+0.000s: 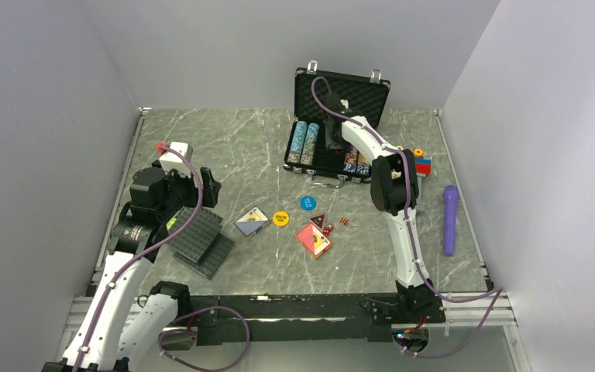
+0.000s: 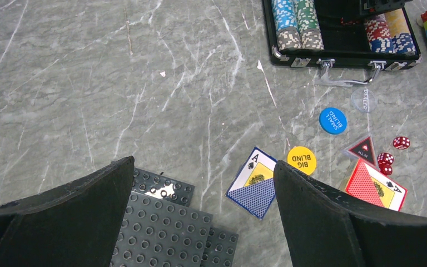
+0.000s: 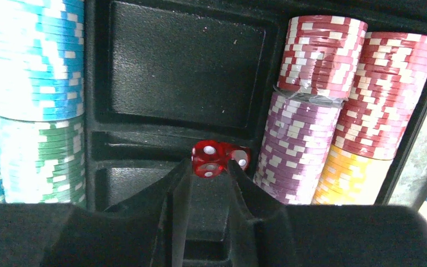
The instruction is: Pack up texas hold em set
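The black case stands open at the back with chip rows inside. My right gripper reaches down into its middle tray, its fingertips opening around a red die. A second die lies just right of it, beside purple chips. On the table lie a blue card deck, a red deck, a yellow button, a blue button, a red-triangle button and more dice. My left gripper hovers open over the left side, holding nothing.
Dark grey studded plates lie under my left gripper. A colourful toy-block figure stands right of the case. A purple stick lies by the right wall. A clear dealer disc rests before the case's handle.
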Action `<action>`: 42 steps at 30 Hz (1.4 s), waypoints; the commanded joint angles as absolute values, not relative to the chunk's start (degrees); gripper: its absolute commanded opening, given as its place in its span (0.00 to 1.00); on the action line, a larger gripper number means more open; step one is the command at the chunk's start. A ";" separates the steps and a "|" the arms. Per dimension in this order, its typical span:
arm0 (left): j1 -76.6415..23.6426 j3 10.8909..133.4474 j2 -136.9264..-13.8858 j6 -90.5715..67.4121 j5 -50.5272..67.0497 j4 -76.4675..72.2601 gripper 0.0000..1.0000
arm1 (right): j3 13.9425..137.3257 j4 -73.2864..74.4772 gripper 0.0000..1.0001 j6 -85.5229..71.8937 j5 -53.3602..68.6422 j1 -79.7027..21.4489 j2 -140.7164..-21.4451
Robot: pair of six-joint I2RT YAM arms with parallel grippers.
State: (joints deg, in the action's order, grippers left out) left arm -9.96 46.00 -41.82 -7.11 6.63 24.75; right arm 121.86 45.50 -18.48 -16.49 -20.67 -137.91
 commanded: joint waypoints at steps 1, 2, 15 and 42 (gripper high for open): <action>-10.20 46.65 -41.31 -6.68 7.03 23.67 1.00 | 123.36 47.76 0.36 -18.33 -18.63 -20.19 -138.30; -10.20 46.65 -41.28 -6.68 7.03 23.69 0.99 | 123.32 47.66 0.37 -18.29 -18.63 -20.20 -138.19; -10.20 46.84 -41.37 -6.76 7.43 23.84 0.99 | 120.52 44.10 0.52 -16.19 -17.70 -20.30 -135.05; -10.20 45.10 -39.96 -4.93 5.21 22.03 0.99 | 79.85 19.01 0.81 -9.53 -7.88 -25.26 -95.00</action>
State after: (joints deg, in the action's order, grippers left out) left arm -9.96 45.47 -40.97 -6.15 6.15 24.43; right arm 87.35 25.34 -8.54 -9.56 -23.53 -105.10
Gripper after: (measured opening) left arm 0.994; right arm 0.822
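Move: The die being set down sits between the right fingertips, level with the right hand point and barely 1 cm below, over the case's small middle slot. Another die lies about 2 cm to its right. The red-and-purple chip column runs roughly 6 cm right of the hand, the green one some 8 cm left and 2 cm farther out. From the idle left hand, the die is about 25 cm ahead, 35 cm right and 20 cm below. Almost in place at first, the right hand spreads its fingers wide and lets go of the die in the slot. Then it climbs ever faster, about 10 cm up and some 7 cm back, clear of the case floor, the fingertips swinging up and outward by about 15 degrees as the hand turns counter-clockwise about as much. ##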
